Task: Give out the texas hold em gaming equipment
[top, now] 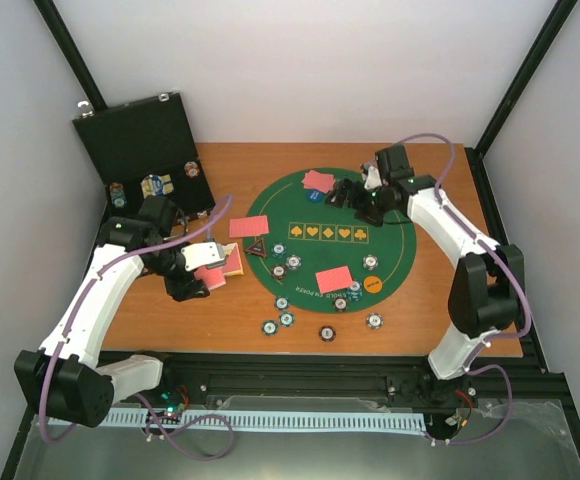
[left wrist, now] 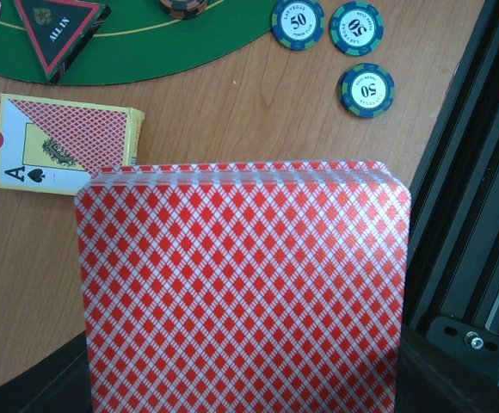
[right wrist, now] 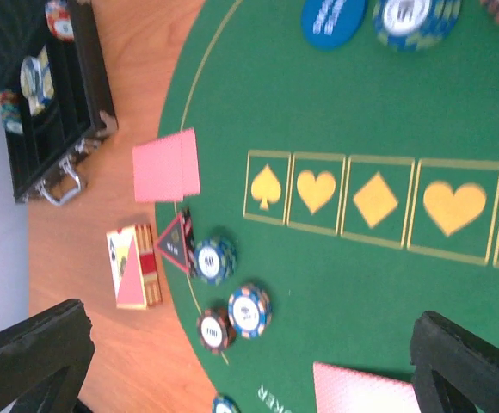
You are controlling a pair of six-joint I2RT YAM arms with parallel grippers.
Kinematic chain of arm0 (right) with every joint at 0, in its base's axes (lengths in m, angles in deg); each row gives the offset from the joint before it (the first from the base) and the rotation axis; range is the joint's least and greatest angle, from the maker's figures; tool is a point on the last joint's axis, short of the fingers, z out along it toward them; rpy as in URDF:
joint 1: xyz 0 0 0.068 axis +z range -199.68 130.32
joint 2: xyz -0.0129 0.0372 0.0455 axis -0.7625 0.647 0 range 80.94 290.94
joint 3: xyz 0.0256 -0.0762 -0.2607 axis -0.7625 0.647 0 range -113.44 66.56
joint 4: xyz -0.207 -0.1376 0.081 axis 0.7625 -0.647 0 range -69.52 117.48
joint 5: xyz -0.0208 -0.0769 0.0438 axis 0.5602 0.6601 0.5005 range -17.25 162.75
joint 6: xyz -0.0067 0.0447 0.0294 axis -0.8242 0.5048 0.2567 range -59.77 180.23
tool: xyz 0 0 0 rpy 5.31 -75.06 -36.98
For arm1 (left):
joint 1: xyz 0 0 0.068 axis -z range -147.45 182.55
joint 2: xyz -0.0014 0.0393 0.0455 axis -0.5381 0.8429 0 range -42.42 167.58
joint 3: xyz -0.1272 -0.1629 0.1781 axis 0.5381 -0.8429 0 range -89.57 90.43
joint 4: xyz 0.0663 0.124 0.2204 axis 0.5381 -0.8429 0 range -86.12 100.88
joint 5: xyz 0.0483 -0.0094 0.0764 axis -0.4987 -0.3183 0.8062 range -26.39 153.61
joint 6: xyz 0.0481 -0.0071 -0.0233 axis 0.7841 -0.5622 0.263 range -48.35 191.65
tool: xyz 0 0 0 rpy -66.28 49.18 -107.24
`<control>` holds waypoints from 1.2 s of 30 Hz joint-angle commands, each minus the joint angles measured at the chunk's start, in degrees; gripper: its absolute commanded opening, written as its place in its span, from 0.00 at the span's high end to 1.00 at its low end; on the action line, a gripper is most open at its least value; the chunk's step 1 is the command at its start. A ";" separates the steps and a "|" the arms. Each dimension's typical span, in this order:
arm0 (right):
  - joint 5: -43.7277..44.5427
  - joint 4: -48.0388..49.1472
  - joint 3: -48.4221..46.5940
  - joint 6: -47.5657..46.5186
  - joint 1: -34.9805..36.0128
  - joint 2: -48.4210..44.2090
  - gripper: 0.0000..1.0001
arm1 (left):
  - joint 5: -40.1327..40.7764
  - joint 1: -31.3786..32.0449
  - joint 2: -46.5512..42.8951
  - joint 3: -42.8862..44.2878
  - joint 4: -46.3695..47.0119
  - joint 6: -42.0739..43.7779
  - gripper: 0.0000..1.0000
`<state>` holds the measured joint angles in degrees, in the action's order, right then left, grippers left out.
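Note:
My left gripper (top: 208,278) is shut on a deck of red-backed playing cards (left wrist: 241,292), held above the wood left of the mat; the deck hides its fingers. Beyond it lie a card box (left wrist: 64,142), the black red-edged triangle marker (left wrist: 60,30) and three chips (left wrist: 366,89). My right gripper (top: 355,200) hangs open over the far side of the mat with nothing between its fingers (right wrist: 465,361). Dealt cards lie at the far side (top: 318,181), the left edge (right wrist: 167,165) and the near side (top: 334,279). A blue button (right wrist: 332,19) and an orange button (top: 373,284) rest on the felt.
The round green felt mat (top: 400,250) covers the table's middle. The black hinged case (top: 145,140) stands open at the back left with chips inside. Several loose chips (top: 326,334) dot the mat's near rim and the wood. A black rail (left wrist: 465,172) runs along the front edge.

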<state>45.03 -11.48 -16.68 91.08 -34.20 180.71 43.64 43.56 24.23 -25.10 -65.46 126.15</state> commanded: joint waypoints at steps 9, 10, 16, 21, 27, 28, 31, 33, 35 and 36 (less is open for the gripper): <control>-5.62 9.58 22.67 4.42 6.56 -15.94 0.00 | -0.51 0.27 -1.99 1.22 -0.03 -2.95 0.70; -5.85 9.30 23.77 4.72 6.86 -17.22 0.00 | -0.80 0.25 -1.90 1.33 0.00 -3.13 0.70; -7.69 10.59 29.60 8.98 7.89 -22.74 0.00 | -0.82 0.25 -1.91 1.13 1.53 -4.30 0.70; -7.00 12.18 31.14 12.48 9.74 -24.30 0.00 | 0.05 0.25 -2.18 0.09 1.92 -3.66 0.70; -5.59 15.37 33.32 14.31 13.46 -24.73 0.00 | -1.57 0.26 -3.43 -0.90 1.76 -2.96 0.70; -5.49 16.19 33.84 14.59 13.90 -24.72 0.00 | -1.40 0.29 -3.65 -1.18 1.79 -2.78 0.70; -5.41 18.19 34.31 15.43 14.76 -23.70 0.00 | -1.10 0.29 -4.22 -2.04 1.79 -2.21 0.70; -5.48 19.60 34.18 16.07 15.92 -22.63 0.00 | -1.26 0.29 -4.23 -2.17 1.76 -1.99 0.70; -5.45 20.69 33.75 16.48 17.36 -21.81 0.00 | -1.84 0.27 -4.18 -1.75 1.75 -2.41 0.69; -5.48 21.44 33.75 16.82 18.24 -21.69 0.00 | -2.28 0.29 -4.16 -1.42 1.71 -2.68 0.69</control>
<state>39.17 5.52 17.35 106.14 -18.79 157.87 43.62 43.56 21.00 -27.42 -63.95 123.07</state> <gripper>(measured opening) 1.000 0.682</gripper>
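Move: The deck, held in the left hand's fingers, lies roughly 33 cm left of the empty right hand and 19 cm back, at nearly its height. Some 13 cm lower on the table, the card box lies 29 cm left and 15 cm back of the right hand, the ALL IN marker 22 cm left and 10 cm back, and the near dealt cards about 19 cm straight back. From the left hand, the deck reaches about 3 cm right and 2 cm down. Back across the mat, quickly at first and then slowing, the right hand travels some 16 cm with its fingers wide open and empty, away from the far dealt cards and over the suit row. It also works about 6 cm left towards the deck, much of that late, sinks around 3 cm, and swings its fingertips roughly 15 degrees, more to the left. ##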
